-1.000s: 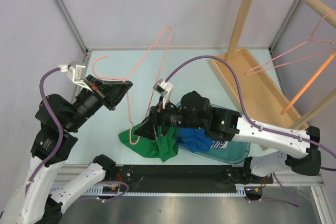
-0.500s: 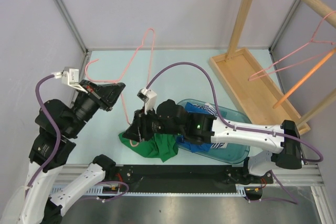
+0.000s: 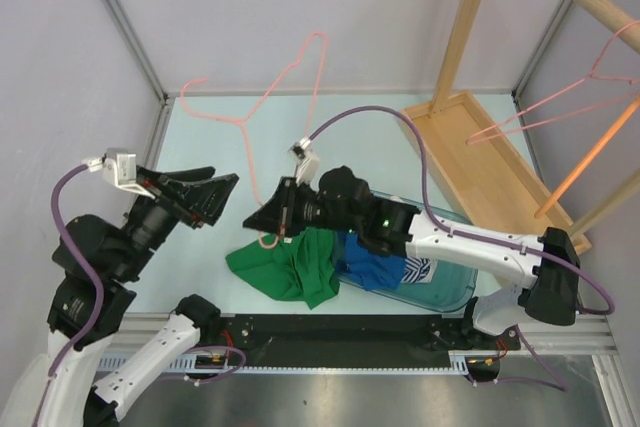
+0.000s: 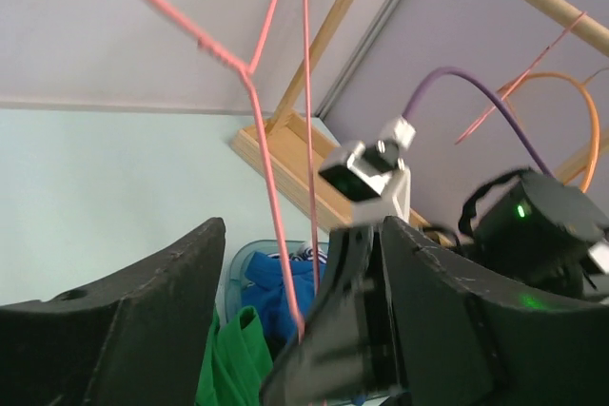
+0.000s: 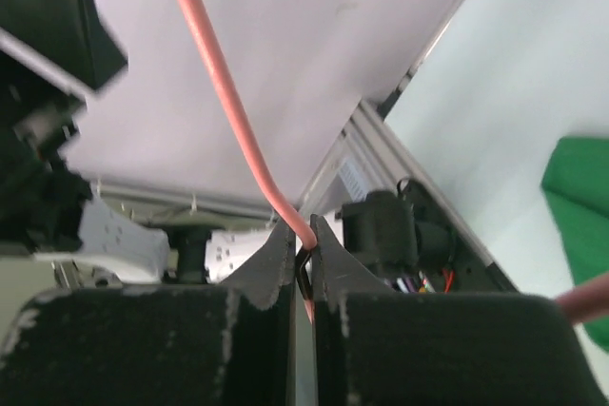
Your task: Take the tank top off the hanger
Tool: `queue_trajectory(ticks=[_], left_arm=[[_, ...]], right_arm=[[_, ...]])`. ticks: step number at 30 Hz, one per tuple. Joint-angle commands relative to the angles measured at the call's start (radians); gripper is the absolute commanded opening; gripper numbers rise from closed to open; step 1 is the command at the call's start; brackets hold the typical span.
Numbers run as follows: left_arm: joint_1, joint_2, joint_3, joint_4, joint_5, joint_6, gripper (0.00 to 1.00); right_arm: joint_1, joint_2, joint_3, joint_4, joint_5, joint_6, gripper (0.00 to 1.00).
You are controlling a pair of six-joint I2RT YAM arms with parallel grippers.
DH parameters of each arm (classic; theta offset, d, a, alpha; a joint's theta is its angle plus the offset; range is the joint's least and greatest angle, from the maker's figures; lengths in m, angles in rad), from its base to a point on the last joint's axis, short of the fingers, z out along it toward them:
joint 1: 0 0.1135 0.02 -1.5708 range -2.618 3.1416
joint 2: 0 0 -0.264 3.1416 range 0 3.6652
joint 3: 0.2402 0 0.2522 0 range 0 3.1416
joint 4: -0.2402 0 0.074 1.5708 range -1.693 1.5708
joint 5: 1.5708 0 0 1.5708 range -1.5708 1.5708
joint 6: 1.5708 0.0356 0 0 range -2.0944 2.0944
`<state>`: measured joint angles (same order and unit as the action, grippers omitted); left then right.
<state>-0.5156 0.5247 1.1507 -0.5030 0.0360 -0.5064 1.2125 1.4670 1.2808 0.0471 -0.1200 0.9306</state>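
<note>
The pink wire hanger [image 3: 247, 137] stands tilted above the table's left half. My right gripper [image 3: 264, 219] is shut on its lower end, and the wire shows pinched between the jaws of that gripper [image 5: 303, 232] in the right wrist view, where the hanger [image 5: 219, 83] rises up and left. The green tank top [image 3: 290, 267] lies crumpled on the table just below that grip. My left gripper [image 3: 222, 201] hangs open beside the hanger, its fingers apart from the wire [image 4: 276, 187] on either side, with the green tank top [image 4: 238, 358] below.
A clear blue bin [image 3: 455, 292] holding blue and striped clothes sits right of the tank top, under the right arm. A wooden rack [image 3: 470, 137] stands at the back right, with another pink hanger [image 3: 560, 112] on its wooden rail. Grey walls close in on both sides.
My left gripper has opened and let go of the hanger. The right gripper has shut on the hanger's lower end, and the hanger has swung and tilted.
</note>
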Motion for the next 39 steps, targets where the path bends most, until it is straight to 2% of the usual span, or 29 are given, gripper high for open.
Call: queue_trajectory(ticks=[1, 6, 11, 14, 18, 22, 25, 32, 39], left_arm=[[0.005, -0.064, -0.002, -0.037, -0.015, 0.058, 0.73], [0.005, -0.146, -0.025, -0.091, -0.123, 0.072, 0.75], [0.005, -0.169, -0.020, -0.135, -0.140, 0.086, 0.75], [0.005, -0.163, -0.017, -0.143, -0.125, 0.065, 0.75], [0.005, -0.155, -0.039, -0.137, -0.091, 0.054, 0.75], [0.005, -0.155, -0.043, -0.141, -0.055, 0.029, 0.75], [0.005, -0.166, -0.063, -0.141, -0.056, 0.022, 0.74], [0.005, -0.186, -0.066, -0.163, -0.048, 0.012, 0.74], [0.005, -0.193, -0.066, -0.184, -0.050, 0.020, 0.74]], right_arm=[[-0.077, -0.082, 0.011, 0.097, 0.020, 0.100, 0.00], [-0.195, -0.137, 0.019, 0.123, 0.072, 0.171, 0.00], [-0.368, -0.200, 0.006, 0.238, 0.172, 0.229, 0.00], [-0.485, -0.214, 0.002, 0.334, 0.206, 0.307, 0.00], [-0.594, -0.182, 0.021, 0.454, 0.240, 0.494, 0.00], [-0.633, -0.140, 0.083, 0.511, 0.313, 0.574, 0.00], [-0.646, -0.111, 0.094, 0.609, 0.371, 0.643, 0.00], [-0.711, -0.068, 0.114, 0.704, 0.477, 0.767, 0.00], [-0.781, -0.036, 0.134, 0.764, 0.510, 0.898, 0.00]])
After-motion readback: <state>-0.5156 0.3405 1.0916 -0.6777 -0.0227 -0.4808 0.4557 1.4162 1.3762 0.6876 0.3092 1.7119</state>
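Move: The right hand already grips the pink hanger. The rail it is taken to lies about 32 cm ahead, 48 cm to the right and 27 cm higher; another pink hanger hangs some 15 cm ahead, 54 cm right and 17 cm up. The green tank top lies on the table about 5 cm ahead, 3 cm right and 31 cm below. From the open left hand the rail is roughly 28 cm ahead, 53 cm right, 17 cm up. To the right, forward and up in one long sweep of nearly 50 cm, the right hand carries the pink hanger off the workspace towards the rail, keeping its fingers shut on it. Its wrist swings from pointing left to pointing forward and well upward, a turn of some 85 degrees. The left hand, already open, backs off about 5 cm, back and left, then sinks slightly. ##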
